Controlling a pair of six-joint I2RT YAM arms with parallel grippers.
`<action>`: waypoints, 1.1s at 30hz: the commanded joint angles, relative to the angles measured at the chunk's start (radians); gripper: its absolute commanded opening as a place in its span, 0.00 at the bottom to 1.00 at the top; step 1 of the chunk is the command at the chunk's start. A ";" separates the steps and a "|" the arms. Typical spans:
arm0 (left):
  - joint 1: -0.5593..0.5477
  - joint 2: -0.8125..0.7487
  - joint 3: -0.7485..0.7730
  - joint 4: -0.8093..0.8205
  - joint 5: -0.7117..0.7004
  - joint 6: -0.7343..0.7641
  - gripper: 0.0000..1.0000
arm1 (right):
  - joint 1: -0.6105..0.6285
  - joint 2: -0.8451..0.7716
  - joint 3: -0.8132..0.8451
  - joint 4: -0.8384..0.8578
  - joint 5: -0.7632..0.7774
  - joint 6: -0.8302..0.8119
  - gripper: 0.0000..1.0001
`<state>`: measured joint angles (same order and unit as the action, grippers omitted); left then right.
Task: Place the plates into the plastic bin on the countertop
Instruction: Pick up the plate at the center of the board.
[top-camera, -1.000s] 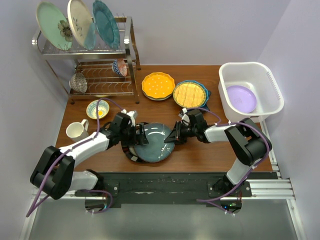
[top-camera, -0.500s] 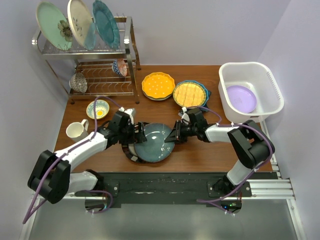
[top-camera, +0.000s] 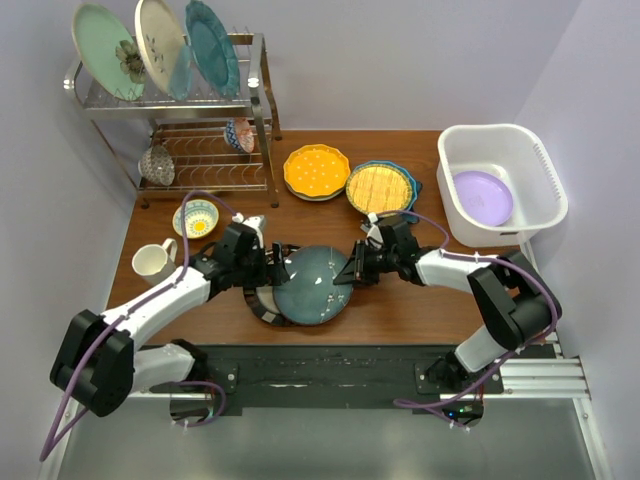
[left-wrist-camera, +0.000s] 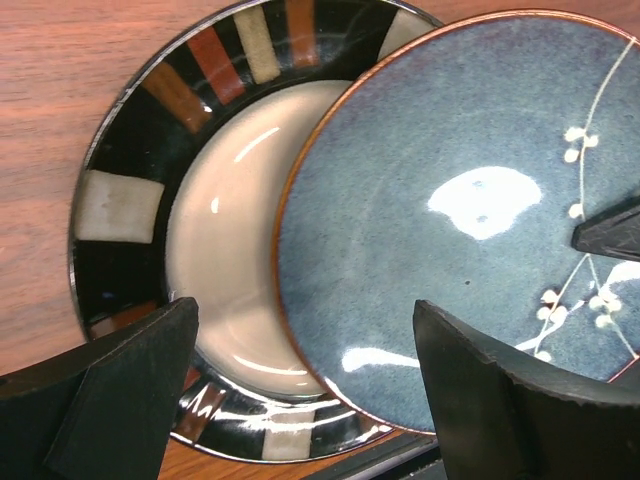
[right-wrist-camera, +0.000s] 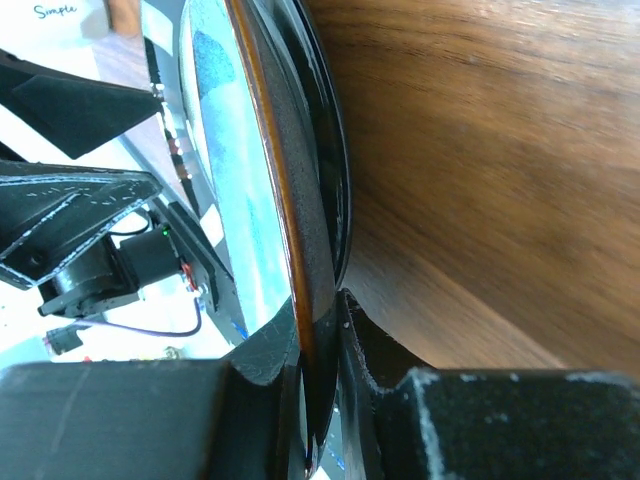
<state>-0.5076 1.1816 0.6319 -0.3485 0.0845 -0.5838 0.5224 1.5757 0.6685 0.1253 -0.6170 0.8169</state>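
Note:
A blue-grey plate with white blossom sprigs lies partly over a dark plate with a patterned rim and a cream centre. My right gripper is shut on the blue-grey plate's right rim. My left gripper hangs open above both plates' left side, holding nothing. The white plastic bin at the right holds a lilac plate. A yellow scalloped plate and a yellow gridded plate lie behind.
A chrome wire rack at the back left carries three large upright plates and two small patterned bowls. A yellow-and-blue bowl and a cream mug stand left of my left arm.
The blue-grey plate has slid right in my right gripper, baring more of the patterned plate. My left gripper has drawn back a little.

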 joint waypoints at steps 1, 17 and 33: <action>-0.006 -0.037 0.046 -0.012 -0.031 -0.011 0.94 | -0.004 -0.071 0.062 -0.018 0.000 -0.013 0.00; -0.006 -0.183 0.006 -0.055 -0.061 -0.063 0.94 | -0.033 -0.194 0.166 -0.232 0.077 -0.076 0.00; -0.006 -0.240 0.011 0.011 -0.066 -0.042 0.95 | -0.081 -0.238 0.326 -0.262 0.112 -0.039 0.00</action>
<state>-0.5076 0.9730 0.5968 -0.3557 0.0322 -0.6430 0.4381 1.4021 0.9234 -0.2321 -0.4603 0.7231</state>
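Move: The right hand already pinches the blue plate by its right rim; the plastic bin's middle lies about 23 cm ahead and 36 cm to its right, at roughly the hand's height. The dark-rimmed plate is some 15 cm to the hand's left, 3 cm back and 4 cm below, and the yellow striped plate some 21 cm ahead, 8 cm right and 3 cm below. From the left hand, the bin is roughly 20 cm ahead and 52 cm right. Keeping its pinch on the blue plate's right rim, the right hand first eases up and to its right, then speeds up forward and upward away from the dark-rimmed plate and towards the bin, some 9 cm up, 5 to 6 cm forward and 3 cm right in all, the wrist turning about 15 degrees on the way, partly clockwise with its forward side tipping up. The left hand, fingers still wide open and empty, rises about 4 cm beside the blue plate's left edge with a slight tilt. ##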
